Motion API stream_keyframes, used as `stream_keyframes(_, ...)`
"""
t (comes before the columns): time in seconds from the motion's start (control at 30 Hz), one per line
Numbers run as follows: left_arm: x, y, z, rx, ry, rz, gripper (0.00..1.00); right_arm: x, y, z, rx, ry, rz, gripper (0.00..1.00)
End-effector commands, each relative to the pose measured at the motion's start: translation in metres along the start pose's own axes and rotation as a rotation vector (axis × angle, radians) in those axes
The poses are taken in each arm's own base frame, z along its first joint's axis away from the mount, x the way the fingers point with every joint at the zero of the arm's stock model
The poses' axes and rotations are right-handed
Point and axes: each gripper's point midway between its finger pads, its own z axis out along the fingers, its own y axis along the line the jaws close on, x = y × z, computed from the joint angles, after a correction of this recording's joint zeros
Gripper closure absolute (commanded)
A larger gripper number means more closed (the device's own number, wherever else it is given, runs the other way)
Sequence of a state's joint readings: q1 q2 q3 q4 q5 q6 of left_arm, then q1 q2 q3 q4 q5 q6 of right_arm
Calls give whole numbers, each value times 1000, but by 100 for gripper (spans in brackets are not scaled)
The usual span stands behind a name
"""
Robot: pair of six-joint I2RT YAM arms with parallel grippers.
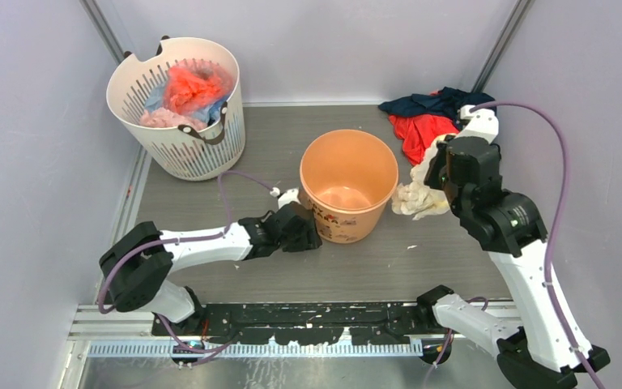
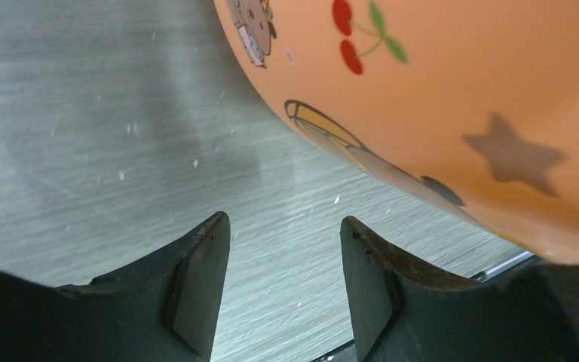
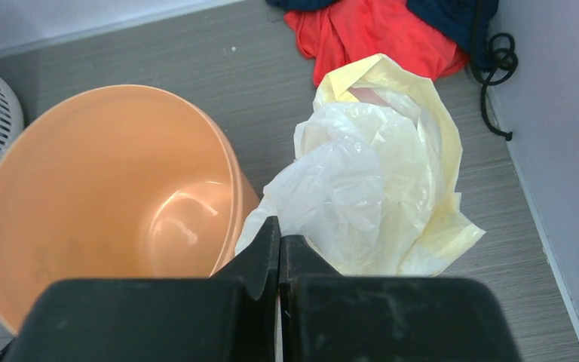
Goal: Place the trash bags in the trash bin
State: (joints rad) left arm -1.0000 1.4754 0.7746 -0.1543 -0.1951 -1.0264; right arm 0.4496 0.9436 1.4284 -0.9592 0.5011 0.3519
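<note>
The trash bin (image 1: pixel 348 223) is an orange bucket standing upright mid-table, with nothing inside it (image 3: pixel 105 188). Its printed side (image 2: pixel 437 90) fills the upper right of the left wrist view. My left gripper (image 2: pixel 285 226) is low beside the bin's left base (image 1: pixel 304 231), open, with only bare table between its fingers. The trash bag (image 3: pixel 369 181), crumpled pale-yellow film, hangs just right of the bin's rim (image 1: pixel 417 198). My right gripper (image 3: pixel 279 234) is shut on the bag's near edge, just right of the bin's rim (image 1: pixel 441 174).
A white slotted basket (image 1: pixel 182 105) with red, pink and blue bundles stands at the back left. A red and navy cloth heap (image 1: pixel 429 117) lies at the back right, a black cord (image 3: pixel 497 56) beside it. Walls enclose both sides and the back.
</note>
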Motion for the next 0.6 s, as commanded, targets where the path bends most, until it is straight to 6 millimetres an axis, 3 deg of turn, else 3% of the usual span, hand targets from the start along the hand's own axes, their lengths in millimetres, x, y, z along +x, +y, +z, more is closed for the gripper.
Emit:
stream_keyframes(0.0, -35, -41, -1, 118, -68, 38, 43, -30, -13, -29, 8, -78, 21, 99)
stream_keyframes(0.1, -37, -46, -5, 132, -59, 58, 42, -41, -18, -45, -1, -101, 31, 99)
stream_keyframes(0.2, -36, -56, -22, 197, -46, 71, 38, -54, -18, -64, -49, -139, 53, 99)
stream_keyframes(0.27, -37, -69, -43, 279, -52, 97, 4, -61, -12, -75, -109, -164, 68, 99)
stream_keyframes(0.3, -38, -74, -55, 315, -60, 116, 1, -64, -8, -81, -148, -174, 72, 99)
stream_keyframes(0.57, -56, -99, -147, 532, -140, 182, 0, -89, 15, -126, -377, -241, 102, 99)
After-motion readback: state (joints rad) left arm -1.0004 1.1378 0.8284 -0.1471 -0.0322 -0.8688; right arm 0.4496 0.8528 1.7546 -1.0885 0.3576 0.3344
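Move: The bin's middle lies about 8 cm to the left hand's right, 6 cm ahead and 7 cm above, its wall beside the fingers. From the right hand, already gripping the trash bag, the bin is roughly 17 cm left, 1 cm ahead and 23 cm below, with the red cloth some 19 cm ahead, 1 cm right and 32 cm below. The basket stands about 20 cm ahead of the left hand, 30 cm to its left and 10 cm above. Left nudges the bin forward-right, then rises some 14 cm, opening; right lifts the bag about 10 cm and back. ##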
